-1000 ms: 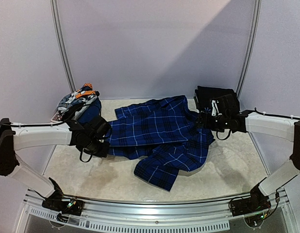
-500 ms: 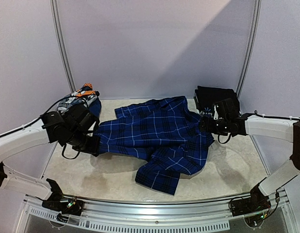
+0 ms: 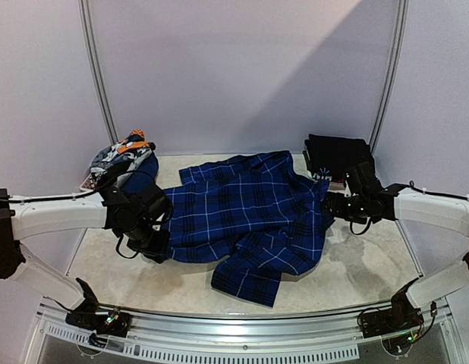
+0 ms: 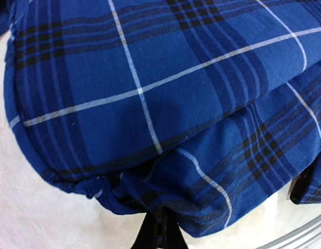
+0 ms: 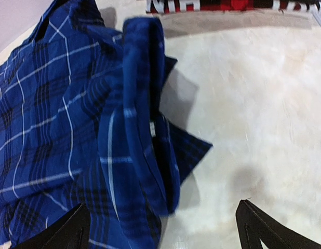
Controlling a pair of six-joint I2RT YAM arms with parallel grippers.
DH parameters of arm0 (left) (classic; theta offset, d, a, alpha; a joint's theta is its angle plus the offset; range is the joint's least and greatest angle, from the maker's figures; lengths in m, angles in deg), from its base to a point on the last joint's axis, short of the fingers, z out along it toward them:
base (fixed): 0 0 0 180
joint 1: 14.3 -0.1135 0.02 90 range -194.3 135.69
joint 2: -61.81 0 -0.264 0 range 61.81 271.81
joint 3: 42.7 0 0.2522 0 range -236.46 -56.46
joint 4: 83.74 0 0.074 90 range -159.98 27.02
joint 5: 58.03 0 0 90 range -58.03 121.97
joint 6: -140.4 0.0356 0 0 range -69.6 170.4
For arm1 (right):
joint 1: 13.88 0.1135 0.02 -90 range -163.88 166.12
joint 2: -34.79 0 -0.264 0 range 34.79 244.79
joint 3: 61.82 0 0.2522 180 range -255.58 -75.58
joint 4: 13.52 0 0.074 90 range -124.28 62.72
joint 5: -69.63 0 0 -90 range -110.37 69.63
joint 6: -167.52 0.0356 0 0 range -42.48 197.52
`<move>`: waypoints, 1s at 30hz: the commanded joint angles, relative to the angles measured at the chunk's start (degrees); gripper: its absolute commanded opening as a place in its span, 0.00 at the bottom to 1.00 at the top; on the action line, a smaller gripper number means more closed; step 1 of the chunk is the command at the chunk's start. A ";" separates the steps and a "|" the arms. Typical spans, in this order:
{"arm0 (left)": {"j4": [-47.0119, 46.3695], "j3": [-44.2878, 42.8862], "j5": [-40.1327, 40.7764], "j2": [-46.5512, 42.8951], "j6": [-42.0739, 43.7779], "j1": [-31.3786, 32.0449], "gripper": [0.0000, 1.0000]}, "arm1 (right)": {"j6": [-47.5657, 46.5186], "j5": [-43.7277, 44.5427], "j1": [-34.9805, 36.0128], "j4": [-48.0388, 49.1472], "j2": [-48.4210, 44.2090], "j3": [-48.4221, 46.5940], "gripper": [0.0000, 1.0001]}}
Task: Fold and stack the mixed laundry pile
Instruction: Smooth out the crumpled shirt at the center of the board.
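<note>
The blue plaid shirt (image 3: pixel 250 220) lies spread across the middle of the table, one sleeve trailing toward the front. My left gripper (image 3: pixel 155 246) sits low at the shirt's left edge and is shut on a bunched fold of the fabric (image 4: pixel 150 199), with its fingertips (image 4: pixel 161 228) pressed together. My right gripper (image 3: pixel 335 205) hovers open just off the shirt's right side. Its two fingers straddle the shirt's collar edge (image 5: pixel 145 140) without touching it. Folded black trousers (image 3: pixel 337 154) rest at the back right. Grey-white-orange patterned pieces (image 3: pixel 121 155) are heaped at the back left.
A red-and-black checked piece (image 5: pixel 228 5) shows beside the black trousers. Pale walls close in the back and both sides, and a metal rail (image 3: pixel 242 334) runs along the front edge. Bare marbled tabletop (image 3: pixel 371 258) shows right of the shirt.
My left arm lifted the shirt's left edge up and leftward, then came back down and right with it. My right gripper drifted right and nearer, away from the collar.
</note>
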 commanded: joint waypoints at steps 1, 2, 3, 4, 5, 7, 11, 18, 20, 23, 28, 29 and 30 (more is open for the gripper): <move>-4.28 -0.26 -0.13 3.31 2.36 0.59 0.00 | 1.78 -4.52 0.44 -6.71 -5.31 2.90 0.99; -4.71 -0.27 0.02 3.93 2.71 0.53 0.00 | 1.72 -6.16 0.39 -7.44 -5.98 3.29 0.98; -5.03 -0.33 0.23 4.54 3.11 0.51 0.00 | 1.54 -8.15 0.39 -7.53 -6.27 3.99 0.98; -5.33 -0.42 0.48 5.05 3.47 0.44 0.00 | 1.43 -10.07 0.43 -7.10 -6.56 4.74 0.97; -5.46 -0.44 0.99 5.54 3.77 0.38 0.00 | 1.28 -13.83 0.39 -5.71 -6.66 5.81 0.97; -5.67 -0.48 1.38 6.33 4.25 0.25 0.00 | 1.31 -19.05 0.41 -3.18 -6.30 7.06 0.95; -6.08 0.15 1.87 6.52 4.74 0.15 0.00 | 2.32 -20.77 0.39 0.36 -3.49 8.21 0.91; -7.23 2.74 2.24 5.14 4.38 -0.19 0.00 | 2.08 -12.03 0.25 4.79 2.13 5.88 0.87; -7.36 3.25 2.39 4.71 4.28 -0.20 0.00 | 1.80 -11.48 -0.37 5.35 4.80 4.40 0.84; -7.50 4.06 2.83 4.18 4.22 -0.36 0.00 | 1.71 -9.35 -1.71 6.82 8.47 2.61 0.79; -7.87 4.44 3.07 4.05 4.47 -0.72 0.00 | 0.33 -8.26 -2.54 8.02 12.43 -0.95 0.64; -7.84 4.40 3.11 4.03 4.53 -0.79 0.00 | -0.22 -8.17 -2.60 8.00 13.14 -1.77 0.59; -7.83 4.35 3.21 4.01 4.65 -0.81 0.00 | -0.48 -7.93 -2.65 7.60 13.98 -2.81 0.50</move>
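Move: The raised fold along the shirt's right edge lies about 6 cm below the open right hand, some 2 cm to its left and about level fore and aft. The black stack is roughly 18 cm ahead and 5 cm right of that hand; the loose sleeve lies about 17 cm back and 23 cm left. The left hand already pinches the shirt's near-left edge, the board spot for it about 4 cm below and 1 cm forward, with the sleeve 21 cm to the right and 4 cm back. The right hand comes down astride the raised fold at the shirt's right edge: it first draws back about 6 cm, edging left and sinking, then reaches forward as far again while still sinking, some 6 cm lower in all, its fingers closing partway around the cloth. The left hand keeps its pinch on the near-left edge and lowers it about 3 cm towards the board. ##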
